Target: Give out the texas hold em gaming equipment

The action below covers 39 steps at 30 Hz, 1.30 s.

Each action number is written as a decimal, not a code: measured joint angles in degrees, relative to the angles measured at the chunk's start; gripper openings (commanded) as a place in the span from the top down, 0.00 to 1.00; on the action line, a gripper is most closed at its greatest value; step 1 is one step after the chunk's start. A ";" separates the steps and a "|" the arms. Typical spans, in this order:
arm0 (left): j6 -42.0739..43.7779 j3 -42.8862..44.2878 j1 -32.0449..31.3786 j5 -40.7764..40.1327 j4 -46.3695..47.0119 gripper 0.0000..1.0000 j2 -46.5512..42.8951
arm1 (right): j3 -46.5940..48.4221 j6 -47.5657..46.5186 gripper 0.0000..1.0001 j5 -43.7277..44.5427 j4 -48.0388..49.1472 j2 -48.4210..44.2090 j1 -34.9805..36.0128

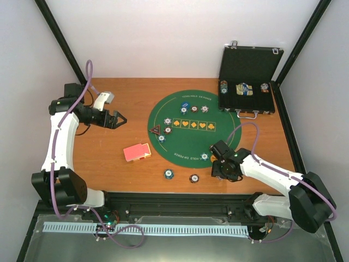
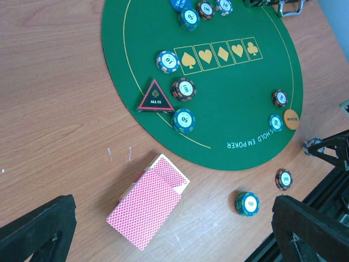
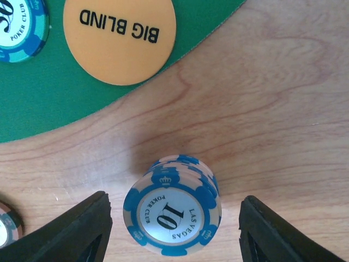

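Note:
A red-backed card deck (image 2: 146, 208) lies on the wood left of the green mat (image 2: 240, 82) and also shows in the top view (image 1: 136, 152). My left gripper (image 2: 174, 243) is open and empty, hovering high over the table's left side (image 1: 117, 120). On the mat are the ALL IN triangle (image 2: 155, 99), several chips such as a 100 chip (image 2: 183, 89), a blue disc (image 2: 177, 4) and the orange BIG BLIND disc (image 3: 120, 38). My right gripper (image 3: 174, 232) is open, with its fingers either side of a blue 10 chip stack (image 3: 173, 218) and not touching it, just off the mat's near right edge (image 1: 219, 164).
The open black case (image 1: 248, 82) stands at the back right with chips and cards in it. Two loose chips lie on the wood in front of the mat: a 50 chip (image 2: 247, 203) and a 100 chip (image 2: 283, 179). A teal chip (image 3: 19, 24) sits next to the orange disc.

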 measured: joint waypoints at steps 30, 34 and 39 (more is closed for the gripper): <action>0.02 0.24 0.00 0.02 0.00 0.00 0.00 | 1.40 -0.52 0.63 -0.09 -1.16 0.76 0.11; 0.02 0.24 0.00 0.44 0.00 0.00 0.00 | 5.09 -0.70 0.63 0.66 -3.96 -0.98 0.11; 0.13 0.24 0.00 1.18 -0.11 0.00 0.00 | 11.02 -2.34 0.63 1.75 -6.08 -0.94 -0.92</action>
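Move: The right hand is right at the white-and-blue 10 chip stack, which stands between its open fingers with its middle about 2 cm below them. The big blind button lies some 6 cm ahead and 2 cm left of the hand, the green-blue chip on the mat 7 cm ahead and 6 cm left, the dark chip stack about 2 cm back and 11 cm left. From the left hand the 10 chip stack lies roughly 41 cm right, 12 cm back and 23 cm below. Down first, by only about 1 cm, the right hand settles around the 10 chip stack while its fingers close from both sides and pinch the upper chips. Keeping that grip it holds low briefly, then climbs, ending about 6.5 cm above where it shut, with roughly 3 cm of forward travel, slightly left, and the fingers tilting a little forward. ##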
